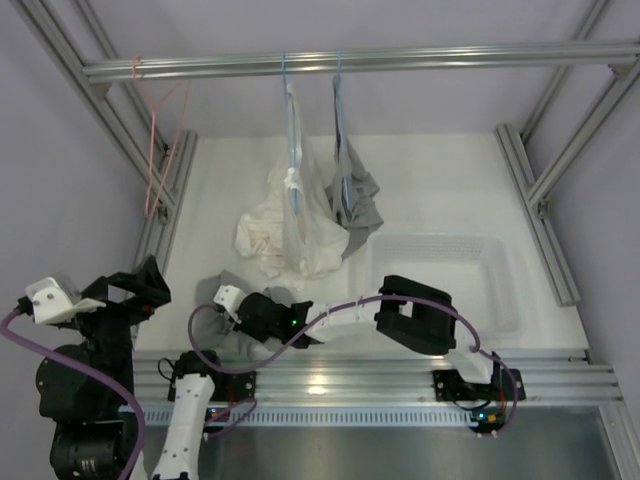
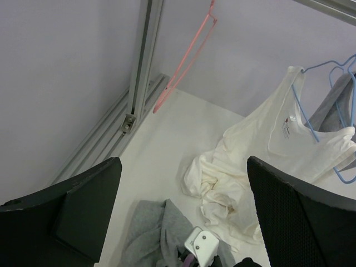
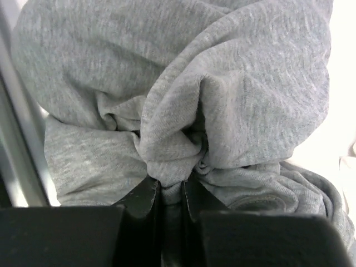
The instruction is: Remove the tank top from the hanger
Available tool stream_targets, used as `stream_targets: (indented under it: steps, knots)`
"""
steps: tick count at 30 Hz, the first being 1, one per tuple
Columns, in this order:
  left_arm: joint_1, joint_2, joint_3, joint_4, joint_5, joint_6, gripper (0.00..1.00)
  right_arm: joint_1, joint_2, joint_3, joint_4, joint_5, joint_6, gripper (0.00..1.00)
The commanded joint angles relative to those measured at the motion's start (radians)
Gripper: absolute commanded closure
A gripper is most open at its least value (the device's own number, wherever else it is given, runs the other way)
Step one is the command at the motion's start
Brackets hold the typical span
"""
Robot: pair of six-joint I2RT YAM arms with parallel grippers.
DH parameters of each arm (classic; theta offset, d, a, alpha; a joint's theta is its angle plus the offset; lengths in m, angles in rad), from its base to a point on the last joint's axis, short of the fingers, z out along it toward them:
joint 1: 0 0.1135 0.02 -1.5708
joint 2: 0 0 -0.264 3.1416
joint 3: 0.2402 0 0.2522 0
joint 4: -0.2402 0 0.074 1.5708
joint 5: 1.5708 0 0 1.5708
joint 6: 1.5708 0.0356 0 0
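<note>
A white tank top hangs on a blue hanger from the top rail, its hem bunched on the table. Beside it a grey tank top hangs on a second blue hanger. A loose grey garment lies crumpled at the front left. My right gripper is shut on a fold of this grey garment. My left gripper is held above the table's left side, open with nothing in it.
An empty pink hanger hangs at the rail's left end. A clear plastic bin stands at the right. Aluminium frame posts run along both sides, and a rail crosses the near edge.
</note>
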Motion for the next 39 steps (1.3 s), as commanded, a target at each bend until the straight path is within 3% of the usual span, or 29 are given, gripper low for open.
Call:
stream_targets:
  steps: [1,9,18,26,34,39]
  knots:
    - [-0.007,-0.017,0.0,0.016,-0.016,0.021,0.01,0.019,-0.091,-0.055,0.013,-0.074,0.015,1.0]
    - [-0.016,-0.011,-0.023,0.028,0.037,0.037,0.01,0.019,-0.475,-0.183,0.05,-0.09,0.018,1.0]
    - [-0.022,0.087,-0.103,0.066,0.338,0.061,0.01,0.017,-0.917,-0.396,-0.011,-0.025,0.054,1.0]
    - [-0.022,0.13,-0.122,0.105,0.41,0.056,0.01,0.017,-1.318,-0.391,-0.272,0.13,0.068,1.0]
    - [-0.024,0.116,-0.167,0.129,0.383,0.067,0.01,0.016,-1.462,-0.247,-0.504,0.234,0.048,1.0]
    - [-0.021,0.111,-0.176,0.134,0.378,0.07,0.01,0.016,-1.472,-0.148,-0.586,0.459,-0.008,1.0]
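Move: The right hand has the grey tank top pinched at table height; the white basket it is carried to has its middle about 46 cm to the right and 7 cm ahead. The hanging white top is some 15 cm ahead and 14 cm right, about 10 cm higher; the hanging grey top is roughly 21 cm ahead and 27 cm right, 15 cm up. From the left hand, the basket lies about 12 cm ahead, 52 cm right and 41 cm below. Right hand lifts the still-pinched tank top about 40 cm, sweeping 35 cm rightward, while left hand edges forward-right. ##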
